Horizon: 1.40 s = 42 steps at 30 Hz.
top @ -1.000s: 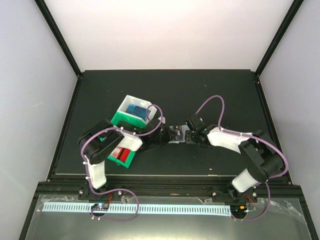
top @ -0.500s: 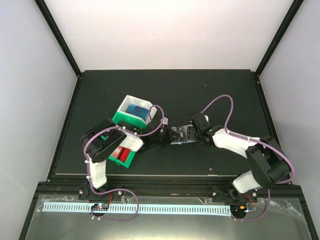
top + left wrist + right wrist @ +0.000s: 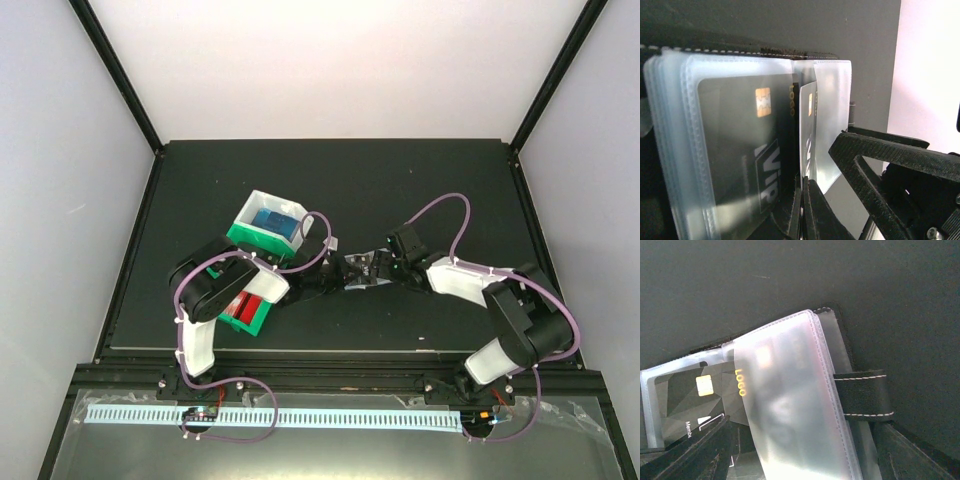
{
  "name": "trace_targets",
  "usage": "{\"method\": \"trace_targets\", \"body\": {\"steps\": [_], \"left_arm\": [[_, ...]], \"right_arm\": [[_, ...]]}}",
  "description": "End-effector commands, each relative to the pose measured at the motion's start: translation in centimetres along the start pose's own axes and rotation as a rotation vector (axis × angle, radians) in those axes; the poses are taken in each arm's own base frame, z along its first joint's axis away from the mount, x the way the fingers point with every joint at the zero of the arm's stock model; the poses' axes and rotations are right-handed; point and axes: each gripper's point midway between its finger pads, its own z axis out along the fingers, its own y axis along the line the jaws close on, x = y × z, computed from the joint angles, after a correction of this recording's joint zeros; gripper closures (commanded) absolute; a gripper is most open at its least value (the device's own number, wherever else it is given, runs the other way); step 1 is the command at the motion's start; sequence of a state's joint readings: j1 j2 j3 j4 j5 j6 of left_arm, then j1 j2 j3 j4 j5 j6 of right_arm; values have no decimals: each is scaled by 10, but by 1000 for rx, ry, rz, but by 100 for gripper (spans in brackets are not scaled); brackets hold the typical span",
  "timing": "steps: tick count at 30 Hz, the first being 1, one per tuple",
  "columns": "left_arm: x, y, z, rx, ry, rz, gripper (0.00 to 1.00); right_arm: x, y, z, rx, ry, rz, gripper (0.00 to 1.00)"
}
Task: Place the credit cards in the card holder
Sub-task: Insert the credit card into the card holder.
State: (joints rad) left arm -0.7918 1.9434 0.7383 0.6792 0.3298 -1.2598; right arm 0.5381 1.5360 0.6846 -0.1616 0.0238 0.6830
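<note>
The card holder point(image 3: 357, 270) lies open mid-table between both grippers. In the left wrist view its clear plastic sleeves point(image 3: 715, 150) fan out, and a black card with a gold chip point(image 3: 747, 145) sits in one. A second black card point(image 3: 809, 120) sits in the neighbouring sleeve. My left gripper point(image 3: 804, 200) is shut, pinching the second card's lower edge. My right gripper point(image 3: 800, 462) stands open, its fingers point(image 3: 695, 450) astride the holder without touching the sleeves. The right wrist view shows the black strap point(image 3: 862, 395) and a black card point(image 3: 687, 400) under a frosted sleeve point(image 3: 790, 405).
A white tray point(image 3: 262, 203) holding something blue sits behind the left arm. Joined to it is a green tray point(image 3: 252, 316) with red flat pieces point(image 3: 237, 307), partly under the left arm. White walls enclose the black table point(image 3: 430, 190).
My right gripper has opened and drawn back a little to the right from the card holder. The left gripper has stayed shut on the card.
</note>
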Motion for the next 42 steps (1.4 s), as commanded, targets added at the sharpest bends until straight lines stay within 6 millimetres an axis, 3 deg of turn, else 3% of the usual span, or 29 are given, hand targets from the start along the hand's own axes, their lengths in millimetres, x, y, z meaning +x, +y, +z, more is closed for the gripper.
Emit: {"method": "trace_targets", "body": {"steps": [1, 9, 28, 37, 42], "left_arm": [[-6, 0, 6, -21, -34, -16, 98], [-17, -1, 5, -26, -95, -31, 98], [0, -19, 24, 82, -1, -64, 97], [10, -22, 21, 91, 43, -72, 84], [12, -6, 12, -36, 36, 9, 66]], "right_arm": [[23, 3, 5, -71, 86, 32, 22], [26, 6, 4, -89, 101, 35, 22], [48, 11, 3, -164, 170, 17, 22], [46, 3, 0, -123, 153, 1, 23], [38, -1, -5, -90, 118, -2, 23]]}}
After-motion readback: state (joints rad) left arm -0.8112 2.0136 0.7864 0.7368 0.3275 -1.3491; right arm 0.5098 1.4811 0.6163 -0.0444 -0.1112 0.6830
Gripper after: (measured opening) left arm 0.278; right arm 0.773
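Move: My left hand holds the credit card by its left edge, part-way in; the holder's right-page pocket is centred about 5 cm to its right, 2 cm ahead and 1 cm below. The card already in the left page is some 3 cm left of that hand and 1 cm ahead, and the strap about 11 cm right and 3 cm ahead. From my open right hand, the pocket is about 2 cm left, 2 cm ahead and slightly below. Still pinching the card, I ease my left hand about 1 cm forward, then slide it some 2 cm to the right, feeding the card farther into the right pocket, and open my fingers part-way to let go of it. My right hand stays wide open astride the right page, its tips swinging about 1.5 cm left with an 8-degree tilt, then it rises nearly 1 cm. ##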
